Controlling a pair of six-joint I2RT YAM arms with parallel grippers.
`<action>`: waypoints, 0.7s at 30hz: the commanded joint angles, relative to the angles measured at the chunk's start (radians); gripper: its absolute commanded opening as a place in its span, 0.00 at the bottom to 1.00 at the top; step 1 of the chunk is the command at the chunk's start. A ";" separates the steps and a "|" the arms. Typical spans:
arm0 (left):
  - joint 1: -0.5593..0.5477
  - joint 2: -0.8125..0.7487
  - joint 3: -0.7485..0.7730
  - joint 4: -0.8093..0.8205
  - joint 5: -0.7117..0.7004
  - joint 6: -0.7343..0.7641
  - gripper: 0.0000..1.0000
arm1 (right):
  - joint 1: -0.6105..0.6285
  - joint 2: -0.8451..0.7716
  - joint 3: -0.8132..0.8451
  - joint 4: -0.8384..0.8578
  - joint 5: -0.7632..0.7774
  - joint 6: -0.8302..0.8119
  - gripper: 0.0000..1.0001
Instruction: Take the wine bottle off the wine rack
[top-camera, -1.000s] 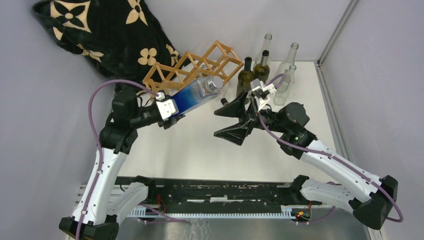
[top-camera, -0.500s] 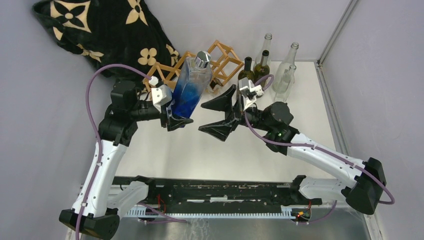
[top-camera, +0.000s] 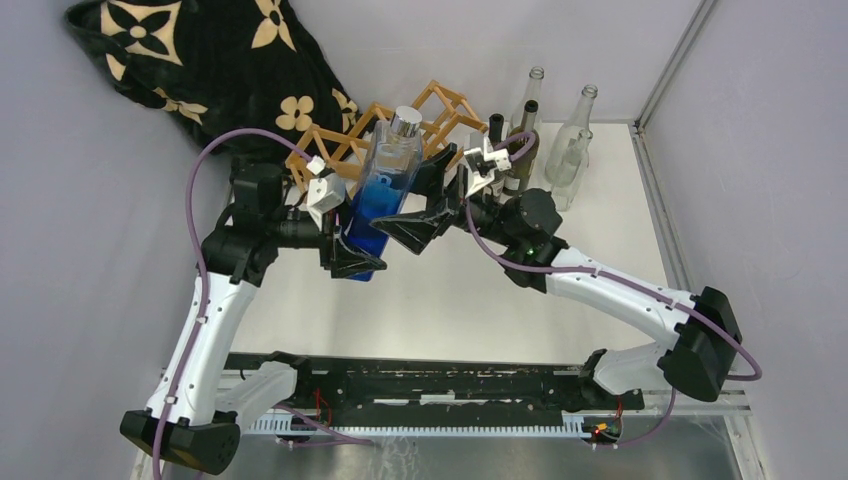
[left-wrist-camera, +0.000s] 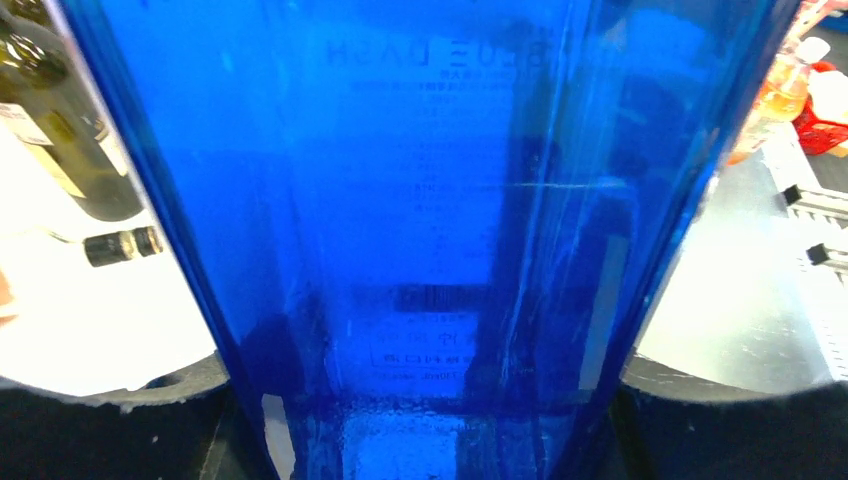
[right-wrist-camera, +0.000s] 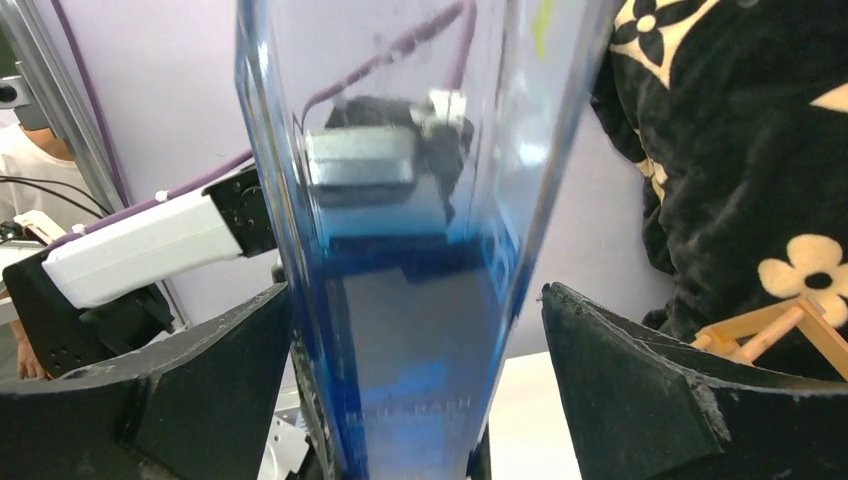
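Note:
The wine bottle (top-camera: 388, 170) is clear glass shading to deep blue, with a silver cap, and stands nearly upright in the air in front of the wine rack (top-camera: 445, 110), a light wooden lattice. My left gripper (top-camera: 357, 255) is shut on the bottle's lower end; in the left wrist view the blue glass (left-wrist-camera: 420, 200) fills the frame between the black fingers (left-wrist-camera: 100, 420). My right gripper (top-camera: 418, 200) is open and straddles the bottle's middle from the right. In the right wrist view the bottle (right-wrist-camera: 400, 250) lies close to the left finger (right-wrist-camera: 150, 400), with a gap on the right.
Dark green bottles (top-camera: 528, 115) and clear bottles (top-camera: 575, 140) stand at the back right, just behind my right wrist. A black blanket with cream flowers (top-camera: 200, 70) is heaped at the back left beside the rack. Grey walls close in the back and sides.
My left arm swung the bottle from a slant against the rack to nearly upright and drew it nearer. My right arm moved left, so its open jaws now straddle the bottle.

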 joint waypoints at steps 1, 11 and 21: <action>-0.002 -0.002 0.077 -0.042 0.124 0.073 0.02 | 0.013 0.034 0.101 0.064 0.008 -0.004 0.98; -0.004 0.026 0.095 -0.197 0.084 0.227 0.22 | 0.014 0.071 0.132 0.077 -0.032 0.047 0.68; -0.003 0.085 0.095 -0.205 -0.473 0.211 1.00 | -0.099 -0.114 -0.011 -0.255 0.184 -0.147 0.00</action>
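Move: The left hand still holds the blue bottle near its base; the open right gripper it is offered to is roughly 10 cm to its right, 11 cm higher and 2 cm farther out. From the right hand, the bottle's middle lies about 3 cm to the left and 3 cm below, level fore and aft. The wooden rack stands some 25 cm ahead, 8 cm left and 33 cm below; the standing green bottles about 24 cm ahead, 16 cm right and 30 cm below. The right hand edges about 2 cm left and up so that its wide-open fingers straddle the blue bottle's upper body below the shoulder and close on it, while the left keeps its hold and sinks about 2 cm, easing slightly back. Then the left fingers open wide and let go, that hand moving some 3 cm forward, 2 cm left and a little lower away from the bottle, as the right, gripping, lowers the bottle about 7 cm and forward about 3 cm, fingertips tilting down. ##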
